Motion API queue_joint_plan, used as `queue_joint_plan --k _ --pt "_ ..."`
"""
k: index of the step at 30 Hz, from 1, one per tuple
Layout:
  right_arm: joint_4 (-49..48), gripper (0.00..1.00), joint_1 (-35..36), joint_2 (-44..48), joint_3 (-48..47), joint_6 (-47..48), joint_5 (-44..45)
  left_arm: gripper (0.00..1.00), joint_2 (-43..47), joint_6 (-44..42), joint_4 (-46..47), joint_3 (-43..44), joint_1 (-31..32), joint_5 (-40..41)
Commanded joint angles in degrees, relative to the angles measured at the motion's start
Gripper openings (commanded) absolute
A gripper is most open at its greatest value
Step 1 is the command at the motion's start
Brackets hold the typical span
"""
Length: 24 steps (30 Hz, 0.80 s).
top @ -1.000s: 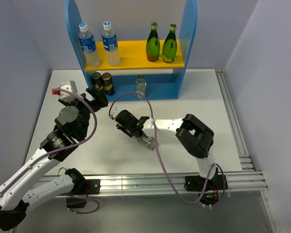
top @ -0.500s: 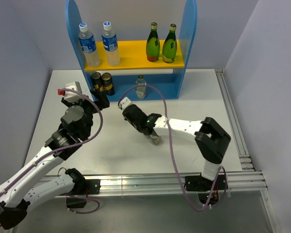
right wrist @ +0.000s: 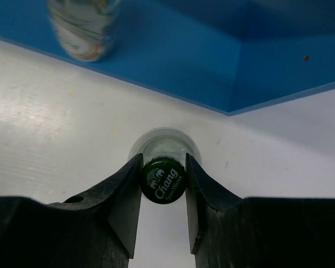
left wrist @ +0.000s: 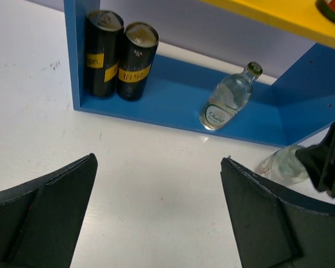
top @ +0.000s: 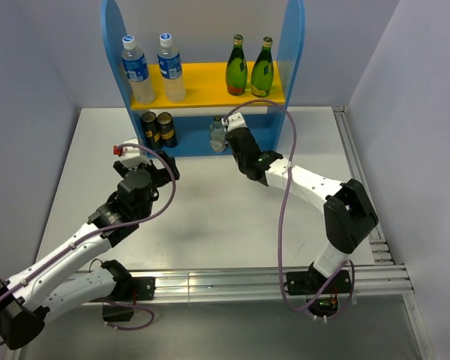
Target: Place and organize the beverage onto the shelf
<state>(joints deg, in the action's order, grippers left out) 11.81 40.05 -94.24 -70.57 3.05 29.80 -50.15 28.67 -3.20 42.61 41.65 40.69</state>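
Note:
The shelf [top: 291, 52] carries two clear blue-labelled bottles [top: 135, 69] and two green bottles [top: 237, 67] on its yellow board. One short clear bottle [top: 217, 135] [left wrist: 226, 103] stands on the blue base. My right gripper [right wrist: 163, 167] [top: 256, 171] is shut on the green cap of a second short clear bottle [right wrist: 163, 142] [left wrist: 280, 166]. It holds that bottle just in front of the base, right of the first. Whether it touches the table I cannot tell. My left gripper [left wrist: 158, 162] [top: 162, 166] is open over bare table, left of the held bottle.
Two black-and-gold cans [top: 157, 129] [left wrist: 121, 54] stand at the left end of the blue base. The right side panel [left wrist: 318, 84] is to the right of the held bottle. A purple cable [top: 281, 187] loops off the right arm over the table.
My right arm has carried the short bottle from mid-table up to the front of the shelf base. My left arm has shifted right and slightly nearer, its gripper still open.

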Motion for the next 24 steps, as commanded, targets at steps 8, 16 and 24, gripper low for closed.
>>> queue_joint_plan --k 8,16,24 --pt "-9.4 0.00 -7.0 -5.5 -14.4 1.6 1.8 0.99 -1.6 3.1 5.4 -2.6 -0.3 -3.2" --pt "-13.3 0.00 -9.9 -10.3 -18.3 -1.0 2.0 0.99 -2.4 2.7 6.8 -3.8 -0.3 -3.2" --pt "-23.5 0.00 -11.8 -12.5 -11.9 -10.9 4.6 0.99 -2.9 2.8 7.8 -5.1 -0.3 -3.3"
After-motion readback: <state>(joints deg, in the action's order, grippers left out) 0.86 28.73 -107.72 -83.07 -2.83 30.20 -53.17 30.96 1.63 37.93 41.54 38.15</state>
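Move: The right hand holds the clear glass bottle by its cap, and the bottle's base leads. The free spot on the lower blue shelf lies about 15 cm ahead of the hand, 3 cm to the right and 18 cm below. The standing clear bottle is some 14 cm ahead and 10 cm left of the hand, and the right side panel 15 cm ahead and 9 cm right. From the left hand that free spot is roughly 25 cm ahead, 27 cm right and 27 cm below. Keeping its pinch on the cap, the right hand carries the glass bottle forward about 11 cm and some 4 cm to the right, base first, over the front edge of the lower shelf and into the gap between the standing bottle and the right panel, rising 2 to 3 cm on the way and then easing down a little. The wrist turns about 15 degrees clockwise, rolls its left side up and lifts the fingertips slightly, while the empty, open left hand sinks about 4 cm well clear. ##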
